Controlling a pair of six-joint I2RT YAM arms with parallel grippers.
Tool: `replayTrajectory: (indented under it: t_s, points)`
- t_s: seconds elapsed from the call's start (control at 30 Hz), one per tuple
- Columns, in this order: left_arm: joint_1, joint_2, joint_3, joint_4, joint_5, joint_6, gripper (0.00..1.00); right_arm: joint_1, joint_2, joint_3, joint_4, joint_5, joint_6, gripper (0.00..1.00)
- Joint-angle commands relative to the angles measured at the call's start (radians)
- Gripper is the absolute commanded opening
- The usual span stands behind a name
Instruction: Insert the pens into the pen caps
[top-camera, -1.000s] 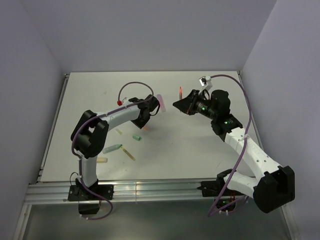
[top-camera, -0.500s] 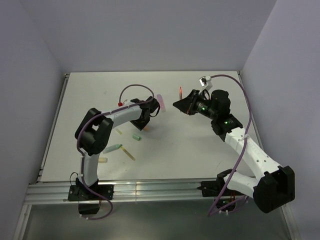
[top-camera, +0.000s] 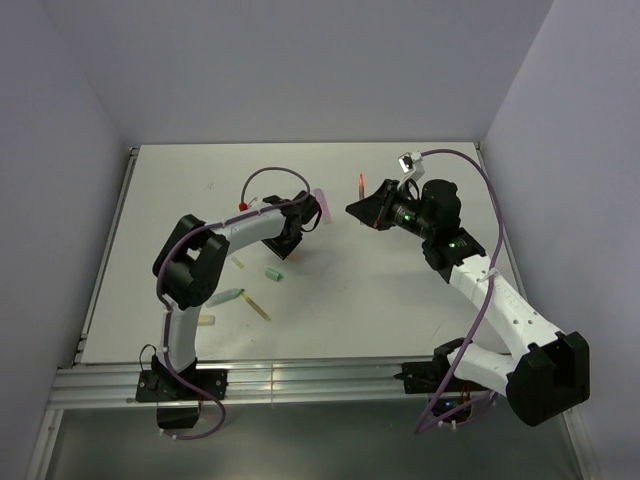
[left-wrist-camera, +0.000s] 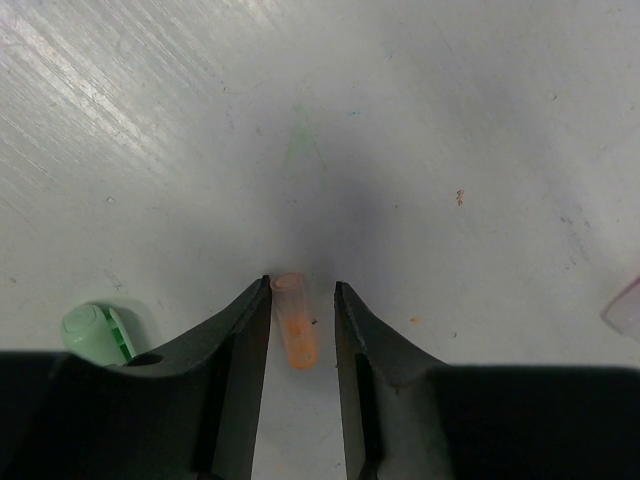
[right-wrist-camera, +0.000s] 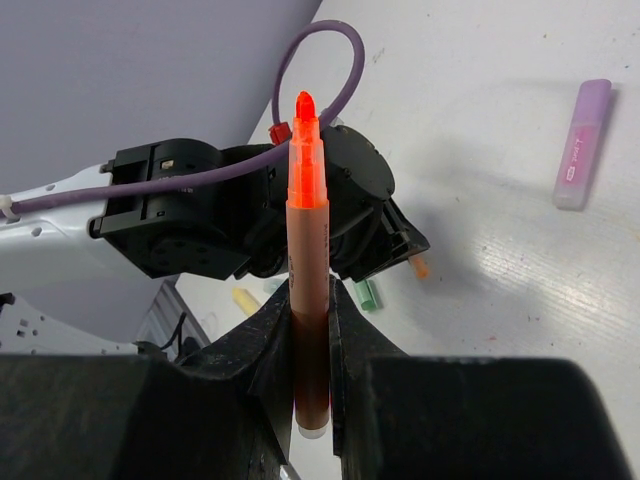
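An orange pen cap (left-wrist-camera: 295, 335) lies flat on the table between the fingers of my left gripper (left-wrist-camera: 302, 288), which stands open. The cap rests against the left finger, with a gap to the right one. In the top view this gripper (top-camera: 292, 240) points down over the cap (top-camera: 291, 256). My right gripper (right-wrist-camera: 310, 290) is shut on an orange pen (right-wrist-camera: 308, 220), holding it above the table with its tip (top-camera: 360, 182) pointing away from the gripper. A capped purple pen (top-camera: 320, 200) lies just behind the left gripper.
A green cap (left-wrist-camera: 95, 333) lies close in front of the left gripper. Nearer the table's front left are a green pen (top-camera: 226, 296), a yellow pen (top-camera: 260, 308) and a pale yellow cap (top-camera: 204, 320). Walls enclose the table.
The left arm's elbow has shifted slightly to the right while its gripper stays over the orange cap. The right arm holds still with the orange pen.
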Motion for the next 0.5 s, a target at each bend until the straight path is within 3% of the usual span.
replayTrajectory:
  t_s: [0.0, 0.17, 0.4, 0.43, 0.47]
  points:
    - [-0.002, 0.004, 0.003, 0.006, 0.027, 0.008, 0.37, -0.008, -0.017, -0.001, 0.031, -0.021, -0.003, 0.00]
    - [-0.002, 0.014, 0.008, 0.004, 0.043, 0.017, 0.33, -0.008, -0.017, -0.001, 0.031, -0.029, -0.001, 0.00]
    - [-0.002, 0.048, 0.009, 0.014, 0.076, 0.040, 0.08, -0.008, -0.014, 0.001, 0.036, -0.039, -0.001, 0.00]
    - [-0.003, 0.047, 0.003, 0.016, 0.079, 0.045, 0.01, -0.008, -0.014, 0.001, 0.036, -0.038, -0.001, 0.00]
    - [-0.002, 0.039, 0.001, 0.022, 0.082, 0.052, 0.00, -0.008, -0.012, 0.002, 0.034, -0.042, -0.004, 0.00]
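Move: The orange cap lies right between the left hand's open fingertips, level with them forward and sideways and about 1 cm below the hand point. The green cap is some 5 cm to that hand's left and 6 cm back; the purple capped pen lies roughly 10 cm right and 17 cm farther out. From the right hand, holding the orange pen up in the air, the orange cap is about 19 cm left, 5 cm ahead and 26 cm below. Staying almost in place just over the table, drifting under 1 cm, the left hand closes its fingers from about a third open to nearly shut. The two tips come in on the sides of the orange cap and pinch it, still pointing steeply down, with the grip effort rising at the end. ##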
